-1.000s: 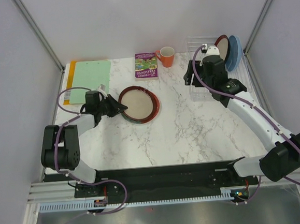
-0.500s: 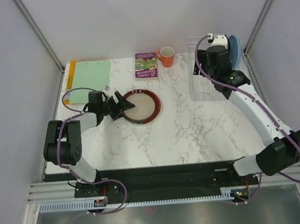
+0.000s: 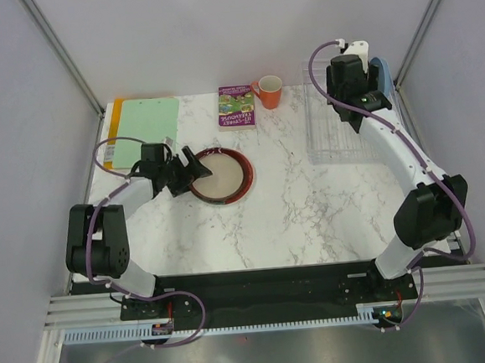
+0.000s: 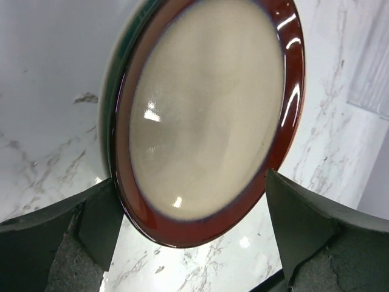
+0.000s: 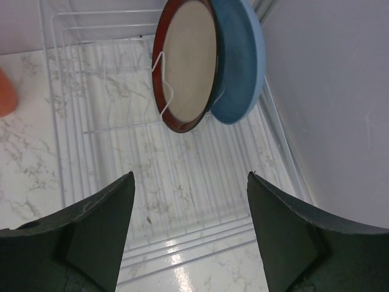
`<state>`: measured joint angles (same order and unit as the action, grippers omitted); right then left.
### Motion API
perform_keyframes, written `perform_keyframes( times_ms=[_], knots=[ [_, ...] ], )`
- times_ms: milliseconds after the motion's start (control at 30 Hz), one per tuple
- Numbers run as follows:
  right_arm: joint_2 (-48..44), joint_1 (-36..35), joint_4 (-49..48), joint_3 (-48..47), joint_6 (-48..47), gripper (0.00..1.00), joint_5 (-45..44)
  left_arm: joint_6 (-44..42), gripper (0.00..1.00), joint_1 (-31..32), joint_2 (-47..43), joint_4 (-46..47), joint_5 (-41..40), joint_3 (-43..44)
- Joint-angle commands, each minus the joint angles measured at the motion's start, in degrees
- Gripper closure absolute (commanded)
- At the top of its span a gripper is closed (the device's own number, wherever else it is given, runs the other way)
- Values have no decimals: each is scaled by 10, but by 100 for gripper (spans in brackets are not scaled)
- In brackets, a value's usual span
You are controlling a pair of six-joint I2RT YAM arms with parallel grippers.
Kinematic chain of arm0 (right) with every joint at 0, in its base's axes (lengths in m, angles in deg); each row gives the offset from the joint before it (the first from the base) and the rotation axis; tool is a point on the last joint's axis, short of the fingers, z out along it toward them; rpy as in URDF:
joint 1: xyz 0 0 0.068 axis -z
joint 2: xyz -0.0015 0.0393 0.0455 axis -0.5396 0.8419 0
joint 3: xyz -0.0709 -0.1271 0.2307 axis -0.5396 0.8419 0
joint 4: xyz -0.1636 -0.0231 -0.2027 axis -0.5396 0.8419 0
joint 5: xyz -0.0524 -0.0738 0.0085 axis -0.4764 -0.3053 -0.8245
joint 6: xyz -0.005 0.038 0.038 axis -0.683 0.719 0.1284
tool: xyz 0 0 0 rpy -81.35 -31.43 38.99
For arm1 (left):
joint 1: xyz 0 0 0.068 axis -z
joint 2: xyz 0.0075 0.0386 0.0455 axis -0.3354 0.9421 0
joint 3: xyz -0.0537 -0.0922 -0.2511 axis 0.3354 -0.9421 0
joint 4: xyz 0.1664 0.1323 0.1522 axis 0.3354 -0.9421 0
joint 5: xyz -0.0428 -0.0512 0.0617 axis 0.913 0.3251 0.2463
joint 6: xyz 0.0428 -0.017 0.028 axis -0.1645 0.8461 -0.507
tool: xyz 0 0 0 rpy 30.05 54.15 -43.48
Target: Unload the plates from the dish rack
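A dark-red-rimmed plate with a cream centre point(image 3: 219, 175) lies on the marble table, left of the middle. A teal edge shows under its left rim in the left wrist view point(image 4: 206, 109). My left gripper point(image 3: 188, 165) is open, its jaws on either side of the plate's near rim point(image 4: 189, 179). The dish rack point(image 3: 329, 134) stands at the far right. A red-rimmed, cream-centred plate point(image 5: 185, 67) and a light blue plate point(image 5: 240, 67) stand upright in it, leaning together. My right gripper point(image 3: 355, 97) is open and empty above the rack floor point(image 5: 189, 176), short of the two plates.
An orange mug point(image 3: 269, 91) and a purple book point(image 3: 237, 106) sit at the back centre. A green clipboard point(image 3: 144, 130) lies at the back left. The enclosure wall runs close along the right side of the rack point(image 5: 328, 121).
My right gripper has moved toward the far right, over the rack and closer to the standing plates. My left gripper and the plate on the table have shifted slightly left.
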<state>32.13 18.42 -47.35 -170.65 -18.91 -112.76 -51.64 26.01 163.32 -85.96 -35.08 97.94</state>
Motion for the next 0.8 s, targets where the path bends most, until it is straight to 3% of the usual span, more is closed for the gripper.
perform_keyframes(
  times_ms=[0, 200, 267, 500, 767],
  knots=[
    [33, 23, -6, -56, -28, 19, -38, -63, 0, 2, -17, -122, -80, 38],
    [83, 42, -10, -98, -38, 19, -52, -98, 0, 37, 16, -206, -150, 99],
    [105, 49, -11, -107, -37, 19, -51, -99, 0, 58, 11, -224, -211, 109],
    [157, 63, -11, -150, -40, 19, -47, -98, 0, 65, -21, -260, -293, 123],
    [235, 85, -15, -216, -52, 20, -55, -91, 0, 66, -140, -200, -237, 86]
  ],
)
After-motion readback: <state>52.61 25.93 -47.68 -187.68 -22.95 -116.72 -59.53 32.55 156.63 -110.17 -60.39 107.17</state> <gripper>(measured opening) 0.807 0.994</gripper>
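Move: The brown-rimmed cream plate standing in the dish rack is about 12 cm ahead of the right hand, 6 cm to its right and 10 cm below. The blue plates stand roughly 5 cm to the right of that plate, and the orange mug is level with it but about 26 cm to its left, on the table. From the left hand the racked plate lies some 21 cm ahead and 49 cm to the right; the stacked plates it has just laid down centre about 10 cm to its right, straight across and 3 cm lower. The right hand, empty and with its fingers staying wide, reaches about 8 cm forward and 6 cm to the right, sinking some 4 cm towards the brown-rimmed plate in the rack, and turns slightly clockwise without reaching a grip on it. Meanwhile the open left hand comes free of the stacked plates' left rim, going about 4 cm left and 2 cm back with a slight dip before it rises at the end, while the wrist rolls some 25 degrees, left side up. ##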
